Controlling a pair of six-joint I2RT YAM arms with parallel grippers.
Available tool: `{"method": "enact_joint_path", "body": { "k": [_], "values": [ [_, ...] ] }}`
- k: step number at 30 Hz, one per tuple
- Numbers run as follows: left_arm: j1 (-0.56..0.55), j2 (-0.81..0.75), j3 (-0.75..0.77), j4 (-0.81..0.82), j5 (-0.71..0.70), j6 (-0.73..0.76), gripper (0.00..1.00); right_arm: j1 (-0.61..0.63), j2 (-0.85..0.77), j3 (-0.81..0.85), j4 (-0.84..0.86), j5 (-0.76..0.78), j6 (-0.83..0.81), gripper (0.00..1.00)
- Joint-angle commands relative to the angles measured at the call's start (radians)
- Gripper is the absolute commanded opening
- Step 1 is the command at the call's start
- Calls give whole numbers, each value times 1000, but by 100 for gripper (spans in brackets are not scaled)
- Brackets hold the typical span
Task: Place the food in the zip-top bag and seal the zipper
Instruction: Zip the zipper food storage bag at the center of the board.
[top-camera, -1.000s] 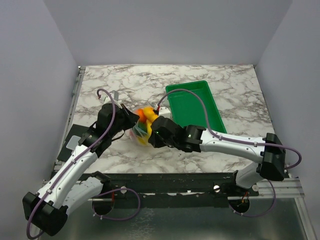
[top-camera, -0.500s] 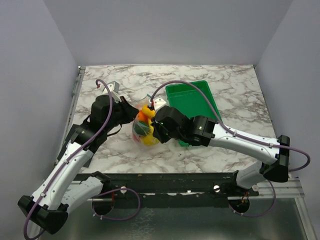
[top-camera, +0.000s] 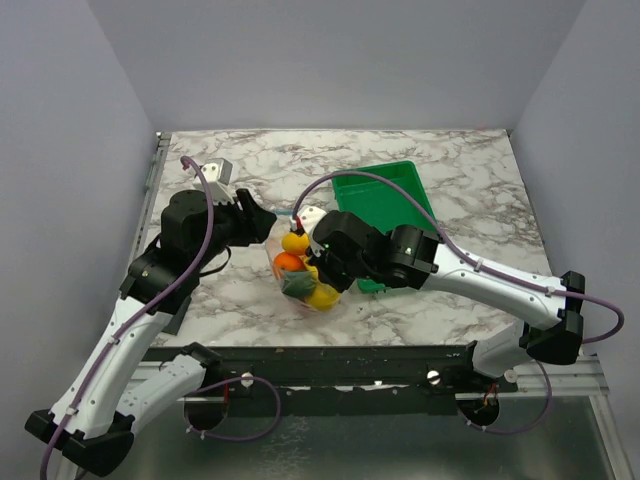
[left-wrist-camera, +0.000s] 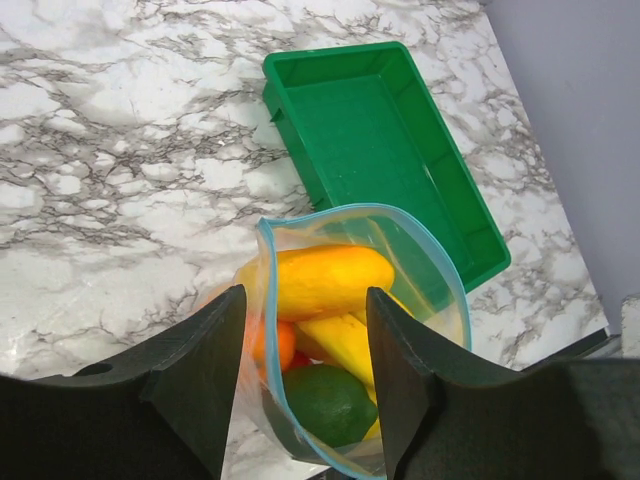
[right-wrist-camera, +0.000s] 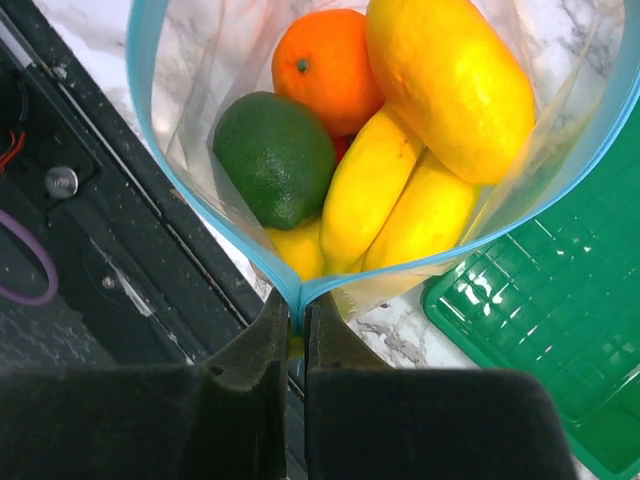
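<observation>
The clear zip-top bag hangs with its mouth gaping. Inside it lies the food: an orange, a dark green piece, a yellow lemon and a banana. My right gripper is shut on one end of the light blue zipper, pinching both sides together. My left gripper is open, and the opposite part of the bag's blue rim hangs free beyond its fingers. In the top view the left gripper sits just left of the bag and the right gripper just right of it.
A green rectangular tray with nothing in it lies directly right of the bag, behind the right arm's wrist. The table's dark front rail is right beside the bag's lower end. Grey walls close in the table on three sides.
My left gripper has opened and let go of the bag's mouth edge, moving up. The bag has swung toward the near edge, held by the right gripper.
</observation>
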Motion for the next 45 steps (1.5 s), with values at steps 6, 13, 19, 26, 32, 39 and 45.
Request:
{"method": "enact_joint_path", "body": {
  "k": [6, 13, 19, 26, 32, 39, 45],
  "values": [
    [3, -75, 31, -55, 50, 155, 57, 7, -44, 137, -119, -129, -154, 1],
    [3, -125, 37, -40, 116, 216, 57, 9, -76, 175, -142, -188, -277, 1],
    [3, -163, 14, 16, 329, 265, 57, 9, -84, 224, -193, -354, -376, 1],
    [3, -219, -56, 118, 614, 274, 58, 10, -51, 287, -266, -468, -455, 1],
    [3, -209, -122, 237, 815, 237, 64, 19, -5, 338, -288, -562, -480, 1],
    [-4, -189, -166, 326, 924, 211, 71, 37, 38, 388, -316, -634, -501, 1],
    [-40, -224, -219, 373, 988, 183, 75, 38, 50, 401, -317, -665, -499, 1]
  ]
}}
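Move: Some 8 cm back from the left hand, 10 cm to its right and about 4 cm lower is the zipper's pinched end, still between the right fingers. In the open bag the mango lies level with the left hand, 5 cm to its right and 8 cm below. The avocado is about 8 cm back, 5 cm right and 12 cm below it. From the right hand, the avocado lies level, about 5 cm left and 8 cm below. Swinging back some 14 cm, later also 7 cm right and 4 cm up, the left hand turns clockwise about 50 degrees and spreads its fingers wider, bringing them around the zipper rim beside the right fingers' pinch. Still pinching the zipper end, the right hand draws the bag 10 cm back and 8 cm up, turning counter-clockwise about 45 degrees. ##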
